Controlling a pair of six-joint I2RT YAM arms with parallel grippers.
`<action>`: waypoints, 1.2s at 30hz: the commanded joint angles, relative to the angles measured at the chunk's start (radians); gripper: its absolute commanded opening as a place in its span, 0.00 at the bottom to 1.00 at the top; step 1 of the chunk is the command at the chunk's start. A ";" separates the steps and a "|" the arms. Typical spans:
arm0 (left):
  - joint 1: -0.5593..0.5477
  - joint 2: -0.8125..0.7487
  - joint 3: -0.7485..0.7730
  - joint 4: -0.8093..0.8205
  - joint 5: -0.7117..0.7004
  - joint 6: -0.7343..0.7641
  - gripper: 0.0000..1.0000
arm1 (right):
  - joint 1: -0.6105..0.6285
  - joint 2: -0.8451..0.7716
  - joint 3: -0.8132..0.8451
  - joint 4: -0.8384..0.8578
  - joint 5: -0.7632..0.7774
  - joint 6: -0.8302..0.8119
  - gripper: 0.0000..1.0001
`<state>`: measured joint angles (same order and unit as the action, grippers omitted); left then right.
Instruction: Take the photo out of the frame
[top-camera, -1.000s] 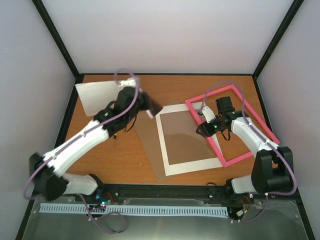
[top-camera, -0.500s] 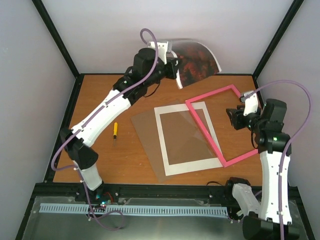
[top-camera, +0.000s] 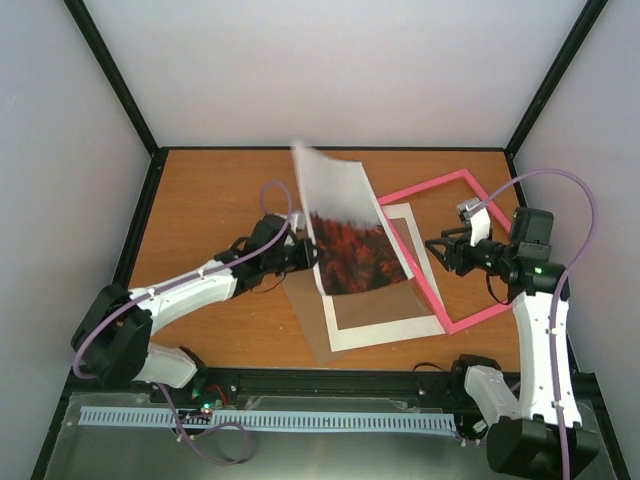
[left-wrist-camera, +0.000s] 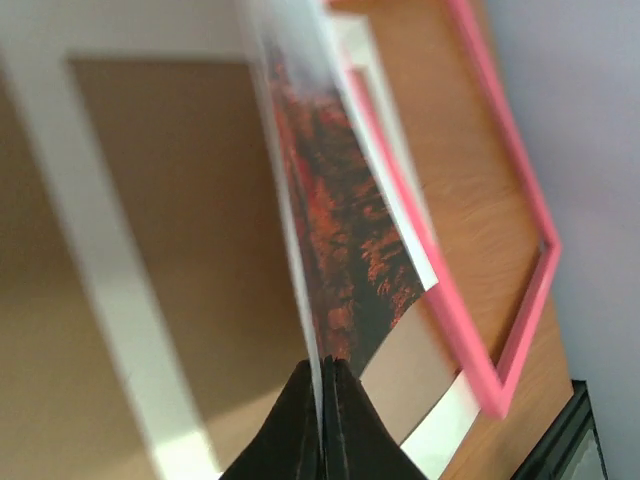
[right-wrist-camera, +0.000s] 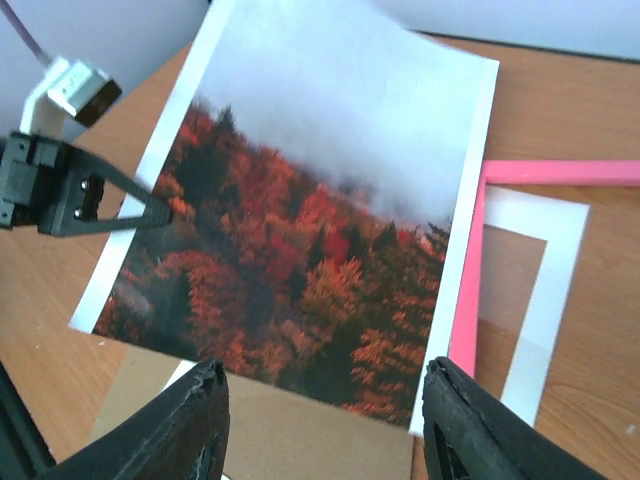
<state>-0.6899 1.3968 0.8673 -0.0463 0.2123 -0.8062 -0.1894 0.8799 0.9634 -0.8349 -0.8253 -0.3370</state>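
Observation:
The photo (top-camera: 345, 225), misty grey above and orange-red trees below, is held up tilted over the white mat (top-camera: 385, 330). My left gripper (top-camera: 305, 255) is shut on the photo's left edge; in the left wrist view the print (left-wrist-camera: 340, 230) runs edge-on out of the closed fingers (left-wrist-camera: 300, 420). The pink frame (top-camera: 425, 188) lies flat on the table to the right, with part of the white mat inside its border. My right gripper (top-camera: 440, 250) is open and empty above the frame's left side. The right wrist view shows the photo (right-wrist-camera: 300, 230), the frame's edge (right-wrist-camera: 465, 270) and my left gripper (right-wrist-camera: 150, 210).
A brownish sheet (top-camera: 300, 295) lies under the white mat, near the table's front edge. The mat also shows in the left wrist view (left-wrist-camera: 100, 260) and the right wrist view (right-wrist-camera: 545, 270). White walls close the table on three sides.
My left arm has swung the photo from the back of the table down and forward, over the mat. My right gripper has shifted right, then slightly back left, over the frame.

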 joint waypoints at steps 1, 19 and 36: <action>0.025 -0.112 -0.144 0.166 0.061 -0.138 0.01 | -0.003 0.040 -0.031 0.022 -0.074 -0.044 0.53; 0.026 -0.349 -0.531 0.289 0.177 -0.199 0.01 | -0.003 0.075 -0.121 0.096 -0.113 -0.073 0.54; 0.026 -0.412 -0.656 0.258 0.244 -0.217 0.01 | -0.004 0.098 -0.118 0.099 -0.109 -0.069 0.54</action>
<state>-0.6727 1.0077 0.2256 0.1944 0.4232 -1.0119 -0.1894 0.9714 0.8497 -0.7570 -0.9211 -0.4000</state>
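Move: Below the left hand, which already holds the photo by its left edge, the brown backing board's middle lies about 16 cm down, 5 cm back and 6 cm to the right. The white mat is some 13 cm right and 4 cm back. The pink frame's middle is about 32 cm right and 3 cm ahead. From the empty right hand, the backing board is roughly 20 cm left, 2 cm back and 26 cm down. Drawing back about 12 cm and sinking some 9 cm while easing to its left, the left hand lowers the photo over the backing board and mat, quickly at first and then slowly. Its shut fingers keep their pinch on the photo's left edge as the wrist rolls a little. The right hand, half open and empty, sinks about 4 cm early on, then holds nearly still. ##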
